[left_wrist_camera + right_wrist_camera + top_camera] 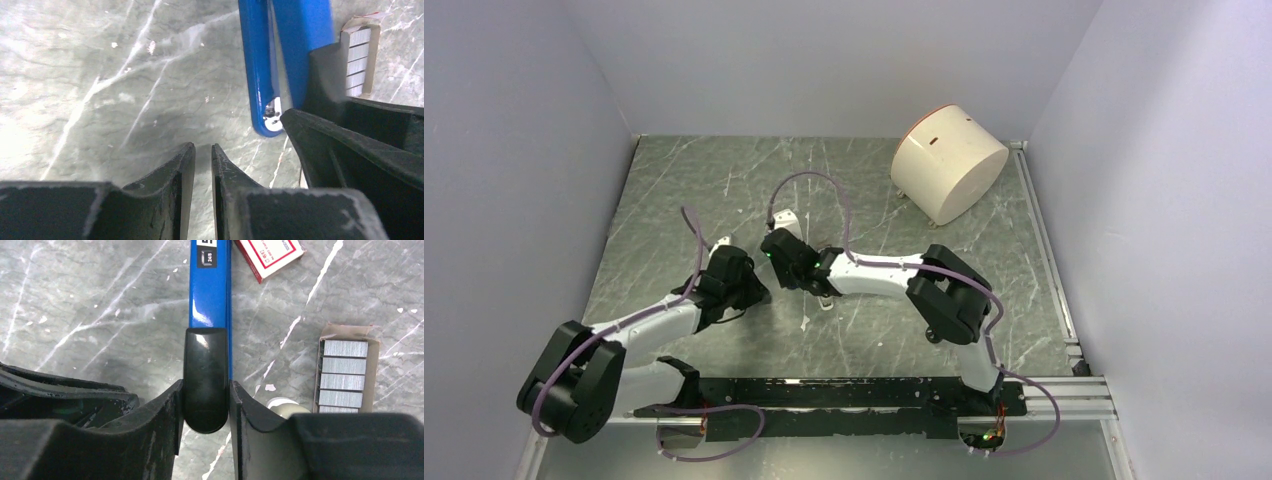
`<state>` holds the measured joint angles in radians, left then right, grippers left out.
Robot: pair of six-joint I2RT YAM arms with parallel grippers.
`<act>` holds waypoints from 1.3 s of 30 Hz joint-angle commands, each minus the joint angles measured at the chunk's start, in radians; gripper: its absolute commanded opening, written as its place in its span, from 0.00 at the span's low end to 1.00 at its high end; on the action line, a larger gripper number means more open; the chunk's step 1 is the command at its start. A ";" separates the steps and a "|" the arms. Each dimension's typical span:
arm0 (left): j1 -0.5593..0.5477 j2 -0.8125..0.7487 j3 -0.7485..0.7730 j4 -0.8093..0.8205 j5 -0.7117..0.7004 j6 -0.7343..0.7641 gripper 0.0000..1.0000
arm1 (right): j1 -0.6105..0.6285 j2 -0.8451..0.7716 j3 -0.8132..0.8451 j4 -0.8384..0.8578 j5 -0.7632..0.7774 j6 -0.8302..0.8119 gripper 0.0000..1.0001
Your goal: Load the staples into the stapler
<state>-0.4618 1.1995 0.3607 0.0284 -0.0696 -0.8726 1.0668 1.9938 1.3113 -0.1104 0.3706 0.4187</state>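
Observation:
The blue stapler lies on the grey marbled table, its black front end clamped between my right gripper fingers. In the left wrist view, the stapler appears as two blue arms spread apart, a silver rivet at its tip. The staples sit as grey ribbed blocks in an open cardboard tray right of the stapler, also seen as the tray. Their red-and-white box lies further off. My left gripper is just left of the stapler tip, jaws slightly parted with nothing between them. From above, both grippers meet mid-table and hide the stapler.
A large beige cylinder lies on its side at the back right. A pale rounded object peeks out behind my right finger. Grey walls enclose the table on three sides, and a metal rail runs along the right edge.

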 commanded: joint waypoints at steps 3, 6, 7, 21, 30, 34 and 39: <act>0.005 -0.095 0.122 -0.260 -0.104 0.082 0.27 | -0.026 0.015 0.142 -0.226 -0.052 0.024 0.56; 0.005 -0.113 0.201 -0.348 -0.147 0.115 0.30 | -0.034 -0.004 0.189 -0.264 -0.095 -0.014 0.76; 0.005 -0.120 0.225 -0.375 -0.163 0.122 0.31 | -0.034 -0.016 0.198 -0.280 -0.096 -0.019 0.80; 0.005 -0.392 0.553 -0.677 -0.219 0.274 0.90 | -0.069 -0.665 -0.118 -0.337 0.152 -0.075 0.89; 0.005 -0.508 0.918 -0.945 -0.269 0.484 0.97 | -0.069 -1.003 0.005 -0.670 0.476 -0.036 1.00; 0.005 -0.545 1.003 -0.987 -0.263 0.523 0.95 | -0.068 -1.080 0.094 -0.744 0.480 -0.043 1.00; 0.005 -0.579 1.005 -1.034 -0.305 0.511 0.97 | -0.068 -1.108 0.134 -0.778 0.487 -0.043 1.00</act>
<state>-0.4614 0.6266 1.3663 -0.8997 -0.3309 -0.3965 0.9985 0.8879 1.4277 -0.8024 0.8101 0.3664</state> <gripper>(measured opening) 0.961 0.997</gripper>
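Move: The right gripper still pinches the black head of the closed blue stapler; its middle lies about 4 cm ahead, 2 cm left and 2 cm below that hand. From the same hand, the open staple tray is some 4 cm ahead and 8 cm right, the grey stapler 1 cm back and 6 cm right, the red-and-white box 10 cm ahead and 1 cm left. From the left hand, the blue stapler's middle is about 7 cm ahead, 4 cm right, level in height. Open the right gripper to let go of the blue stapler's head, rising only slightly at first, then swing it up about 35 cm and right some 30 cm, a little back, tipping the fingers up and turning clockwise. Meanwhile lift the nearly shut, empty left gripper about 38 cm, drifting left and finally back, opening it wide and tilting its fingers up some 40 degrees. ##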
